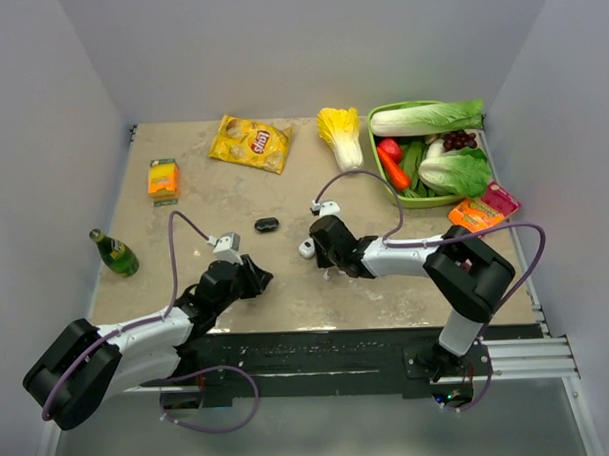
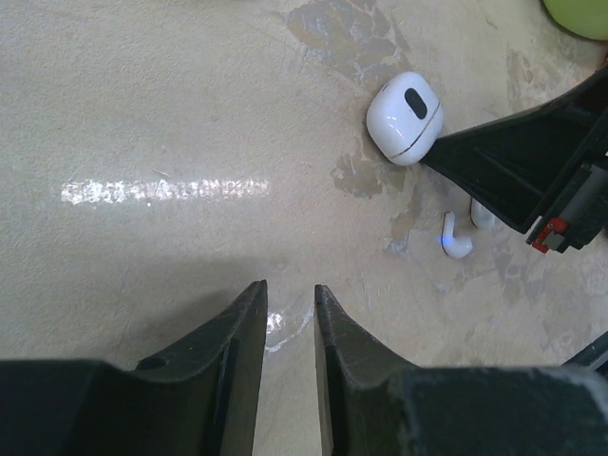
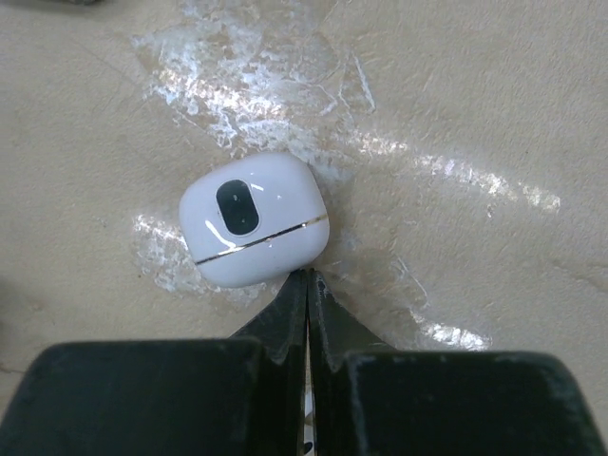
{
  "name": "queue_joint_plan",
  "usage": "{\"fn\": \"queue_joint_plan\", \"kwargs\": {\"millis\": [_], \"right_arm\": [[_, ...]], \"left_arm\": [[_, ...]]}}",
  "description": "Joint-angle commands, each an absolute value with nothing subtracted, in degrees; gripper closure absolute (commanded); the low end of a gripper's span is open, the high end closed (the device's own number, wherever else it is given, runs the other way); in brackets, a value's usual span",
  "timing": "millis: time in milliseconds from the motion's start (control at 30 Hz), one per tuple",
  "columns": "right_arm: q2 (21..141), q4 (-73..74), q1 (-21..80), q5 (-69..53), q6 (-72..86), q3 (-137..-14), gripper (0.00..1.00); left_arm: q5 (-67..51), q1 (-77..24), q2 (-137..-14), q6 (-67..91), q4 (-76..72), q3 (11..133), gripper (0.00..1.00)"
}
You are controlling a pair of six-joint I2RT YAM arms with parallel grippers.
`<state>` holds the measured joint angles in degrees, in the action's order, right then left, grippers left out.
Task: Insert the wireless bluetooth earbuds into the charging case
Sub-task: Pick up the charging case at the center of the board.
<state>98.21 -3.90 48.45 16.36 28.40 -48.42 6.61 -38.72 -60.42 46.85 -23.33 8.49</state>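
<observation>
The white charging case [image 3: 255, 218] lies closed on the table; it also shows in the top view [image 1: 307, 249] and the left wrist view [image 2: 406, 117]. My right gripper [image 3: 309, 275] is shut, its tips touching the case's near edge. One white earbud [image 2: 456, 240] with a blue light lies on the table beside that gripper. A second white bud [image 2: 481, 215] is partly hidden behind the right gripper's fingers [image 2: 513, 161]. My left gripper [image 2: 290, 290] is open a little and empty, short of the buds. A small black case [image 1: 266, 224] lies farther back. No black buds show.
A green bottle [image 1: 115, 253] lies at the left. An orange box [image 1: 163, 178], a chip bag [image 1: 251, 142] and a cabbage [image 1: 342, 135] sit at the back. A green basket [image 1: 379, 113] of vegetables and snack packets [image 1: 482, 210] are at the back right.
</observation>
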Motion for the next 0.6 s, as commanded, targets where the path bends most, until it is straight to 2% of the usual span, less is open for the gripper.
{"fn": "queue_joint_plan", "kwargs": {"millis": [0, 367, 433, 467, 567], "right_arm": [[100.10, -4.40, 48.25, 19.07, 26.64, -51.06, 1.00], [104.94, -3.34, 47.11, 20.92, 22.50, -58.35, 0.98], [106.08, -2.64, 46.76, 21.88, 21.71, -59.84, 0.90], [106.17, -2.46, 45.97, 22.41, 21.62, -60.20, 0.81], [103.20, -2.46, 45.70, 24.25, 21.45, -59.42, 0.69]], "left_arm": [[5.89, -38.94, -60.12, 45.09, -26.19, 7.82, 0.69], [5.45, -38.94, -60.82, 44.56, -26.89, 7.56, 0.69], [5.36, -38.94, -61.08, 44.47, -26.98, 7.56, 0.68], [5.36, -38.94, -61.08, 44.47, -26.90, 7.65, 0.68], [5.71, -38.94, -60.91, 44.30, -26.37, 7.82, 0.68]]}}
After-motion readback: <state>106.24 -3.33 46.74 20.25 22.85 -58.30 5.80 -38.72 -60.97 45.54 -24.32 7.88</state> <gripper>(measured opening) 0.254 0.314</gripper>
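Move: The white charging case lies right at the tips of the right hand's shut fingers, its middle about 2 cm ahead, 3 cm to the left and 1 cm below. Of the two white earbuds, the nearer lies some 5 cm back and 2 cm right of that hand, the other 4 cm back and 6 cm right; the black case is about 8 cm ahead and 12 cm left. From the left hand the charging case is some 7 cm ahead, 12 cm right and 3 cm lower. With its shut fingertips already against the near right edge of the charging case, the right hand pushes along the case's right side, travelling forward about 5 cm and nearly level, low over the table, with the wrist tilting up slightly. Towards the end the fingers start to part, reaching about a quarter open beside the case. ##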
